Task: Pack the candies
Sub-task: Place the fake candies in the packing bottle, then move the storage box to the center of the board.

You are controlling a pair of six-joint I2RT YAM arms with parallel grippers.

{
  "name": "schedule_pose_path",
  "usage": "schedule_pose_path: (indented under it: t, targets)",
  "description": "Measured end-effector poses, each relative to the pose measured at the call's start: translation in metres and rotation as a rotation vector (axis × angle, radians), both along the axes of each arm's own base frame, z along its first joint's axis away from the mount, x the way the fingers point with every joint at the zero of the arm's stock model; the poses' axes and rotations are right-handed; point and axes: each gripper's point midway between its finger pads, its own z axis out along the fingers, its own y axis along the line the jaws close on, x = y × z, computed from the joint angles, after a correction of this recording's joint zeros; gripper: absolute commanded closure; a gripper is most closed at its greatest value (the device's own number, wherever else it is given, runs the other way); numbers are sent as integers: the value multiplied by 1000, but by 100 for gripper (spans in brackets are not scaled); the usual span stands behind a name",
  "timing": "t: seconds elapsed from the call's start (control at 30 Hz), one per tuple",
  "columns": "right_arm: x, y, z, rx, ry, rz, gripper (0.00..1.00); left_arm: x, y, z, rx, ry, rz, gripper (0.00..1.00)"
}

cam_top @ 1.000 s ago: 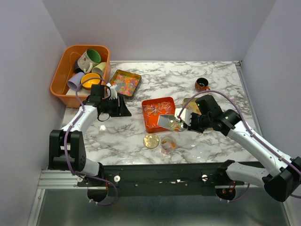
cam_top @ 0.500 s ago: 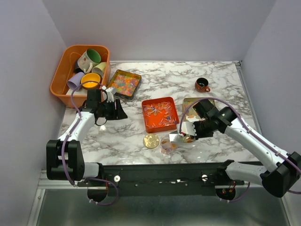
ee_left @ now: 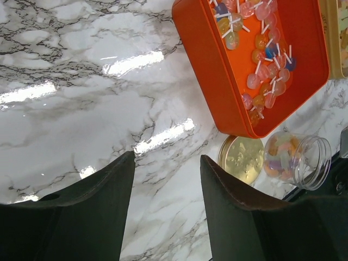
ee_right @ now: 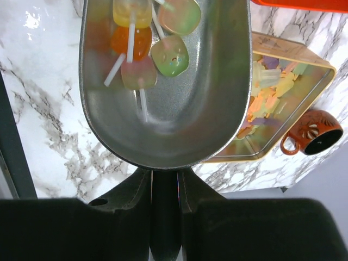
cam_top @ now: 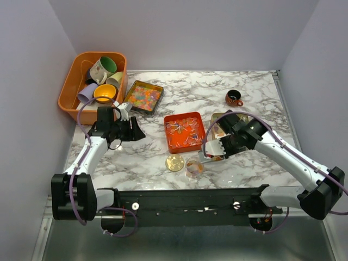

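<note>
Several candies on white sticks (ee_right: 154,50) lie in a metal scoop (ee_right: 179,109). My right gripper (ee_right: 165,176) is shut on the scoop's handle. From above, the scoop (cam_top: 208,153) hangs just right of a small clear jar (cam_top: 194,167) with candies in it. More stick candies (cam_top: 184,128) fill the orange tray (cam_top: 169,142). My left gripper (cam_top: 136,130) stands open and empty over bare marble, left of the tray. In the left wrist view its jaws (ee_left: 167,157) frame the table, with the tray (ee_left: 217,81) and the jar (ee_left: 296,157) beyond.
A flat gold disc (cam_top: 174,162) lies left of the jar. A gold tin of mixed sweets (cam_top: 144,97) sits at the back left, another tin (ee_right: 277,103) beneath my right arm. A small brown mug (cam_top: 234,98) and an orange bin of mugs (cam_top: 69,87) stand behind.
My right gripper carried the scoop from over the orange tray towards the near edge, to beside the jar. My left gripper drew back to the left and opened slightly.
</note>
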Motion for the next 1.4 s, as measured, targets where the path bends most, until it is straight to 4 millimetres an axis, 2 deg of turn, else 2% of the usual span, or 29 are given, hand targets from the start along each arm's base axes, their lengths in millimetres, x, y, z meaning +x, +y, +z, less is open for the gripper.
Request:
schedule_pose_path:
  t: [0.37,0.6,0.73,1.0,1.2,1.4]
  targets:
    - [-5,11,1,-120,-47,97,99,1,1,0,-2,-1,8,39]
    - [6,9,10,-199,-112,95,99,15,-2,-16,1,71,11,40]
    - [8,9,16,-219,-132,95,99,18,-15,-24,29,94,-20,41]
    - [7,12,26,-242,-166,104,100,27,-53,-35,95,107,-124,42]
    - [5,9,28,-251,-173,94,99,30,-63,-51,140,143,-152,43]
    - [4,11,34,-136,-188,-79,99,35,-77,-62,174,158,-188,43]
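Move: The packing bottle stands some 14 cm to the left of the right hand, about 4 cm nearer the base and 11 cm lower; the right hand holds a metal scoop loaded with candies. The gold lid lies 22 cm left and 3 cm back, the red box 18 cm left and 8 cm ahead, the yellow tray about 8 cm straight ahead. From the left hand the red box's middle is 16 cm to the right, level with it and 10 cm down. Tipping the scoop's left-pointing end down by about 15 degrees, the right hand keeps its grip, drifts slightly left and rises some 3 cm to tip the candies into the bottle, then starts to level and turns back clockwise. After a short wait the left hand goes right, down and forward, about 10 cm in all, to close by the red box's left wall, its fingers staying open. ##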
